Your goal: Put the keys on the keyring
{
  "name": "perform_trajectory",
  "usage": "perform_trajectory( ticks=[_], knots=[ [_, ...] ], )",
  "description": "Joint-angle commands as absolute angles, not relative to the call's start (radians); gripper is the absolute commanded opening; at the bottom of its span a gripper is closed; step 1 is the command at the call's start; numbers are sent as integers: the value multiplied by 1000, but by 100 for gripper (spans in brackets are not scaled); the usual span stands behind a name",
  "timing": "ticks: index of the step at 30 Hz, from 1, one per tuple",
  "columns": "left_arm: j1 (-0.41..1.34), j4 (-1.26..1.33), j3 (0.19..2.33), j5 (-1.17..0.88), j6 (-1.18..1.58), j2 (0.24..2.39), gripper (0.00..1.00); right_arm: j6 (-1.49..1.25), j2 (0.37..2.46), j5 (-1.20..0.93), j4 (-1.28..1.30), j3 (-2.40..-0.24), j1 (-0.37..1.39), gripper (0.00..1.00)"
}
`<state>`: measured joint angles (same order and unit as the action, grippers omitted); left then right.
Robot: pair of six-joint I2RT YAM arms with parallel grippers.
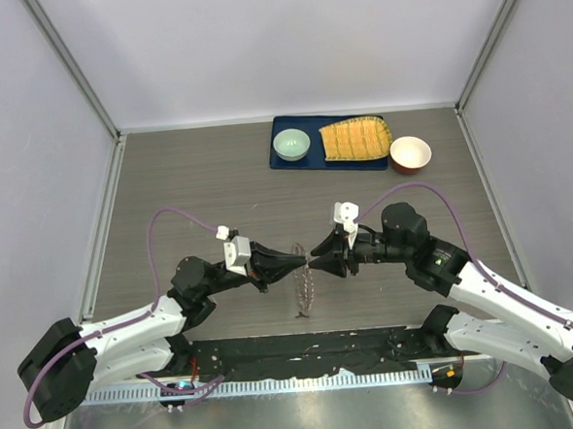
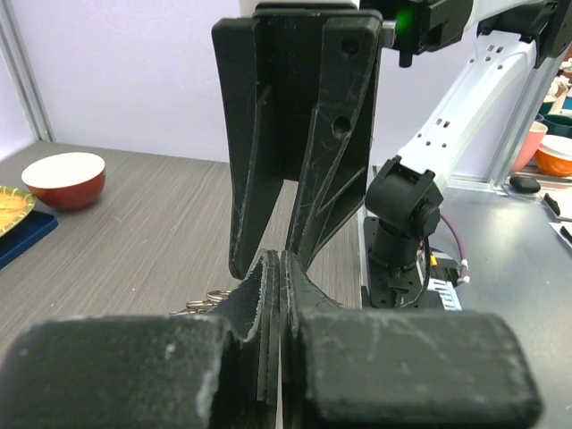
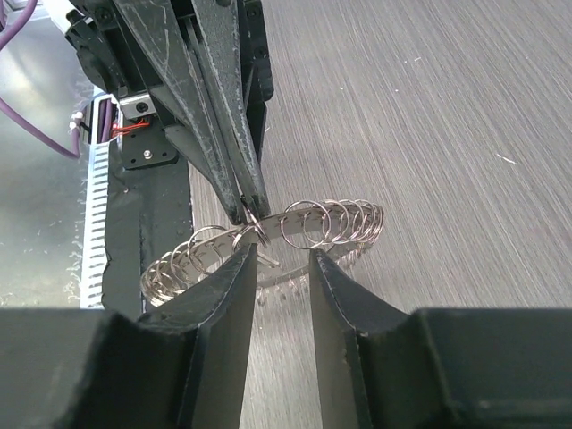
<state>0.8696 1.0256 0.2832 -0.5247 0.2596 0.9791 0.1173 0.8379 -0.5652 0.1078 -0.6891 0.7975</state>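
Observation:
The keyring (image 3: 295,223), a grey metal band fringed with many small wire rings, stands on edge above the table; in the top view the keyring (image 1: 303,283) is seen edge-on between both arms. My left gripper (image 3: 245,209) is shut on its upper band, pinching at one small ring. A tiny silver piece (image 3: 268,257), possibly the key, hangs just below that pinch. My right gripper (image 3: 281,253) faces the band from the other side, open, with its fingertips close to the ring and nothing clamped between them. In the left wrist view my left gripper (image 2: 280,261) shows no gap.
At the back of the table lies a blue tray (image 1: 281,162) with a pale green bowl (image 1: 291,144) and a yellow ribbed thing (image 1: 356,139). A red bowl (image 1: 410,154) stands beside it. A black mat (image 1: 304,348) runs along the near edge between the arm bases.

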Motion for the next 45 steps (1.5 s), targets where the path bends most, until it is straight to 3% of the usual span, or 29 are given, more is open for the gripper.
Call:
perform_trajectory(
  ticks=[1,12,15,17,20,24,28,35,45],
  knots=[
    [873,1163,291,-532,284,980,0,106,836,-574,14,-687,802,35],
    [873,1180,293,-540,295,985,0,94,828,-615,-28,-681,802,26],
    [873,1184,291,-543,298,985,0,94,825,-618,-28,-681,802,17],
    [873,1186,293,-543,298,983,0,100,825,-615,-17,-686,802,2],
    [873,1160,290,-531,295,973,1,124,827,-588,46,-707,802,1],
    [873,973,299,-480,256,899,13,172,842,-534,190,-805,802,1],
    [874,694,321,-390,200,798,33,213,880,-442,377,-899,802,1],
    [873,571,330,-350,209,753,58,239,1020,-333,619,-1089,824,1],
    [873,543,367,-356,149,793,63,347,1205,-218,906,-1293,911,1]
  ],
)
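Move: The shut left gripper already holds a small wire loop of the keyring at its fingertips, about 1 cm to the right of its hand point. From the half-open right gripper, pointing at the same spot from the other side, that loop is some 1 cm to the left, level in height and depth. The big toothed ring of the keyring hangs under both: its middle is roughly 5 cm below and 2 cm back of the loop. Hand the keyring over: ease the right gripper about 1 cm up and slightly left and shut it on the small loop while the left holds nearly still, then open the left fingers wide and draw them off to the left, then down about 4 cm and a little forward. Carry the pinched loop some 2 cm forward and slightly right, dipping at the end, and tip the right fingers nearly 30 degrees farther down. ##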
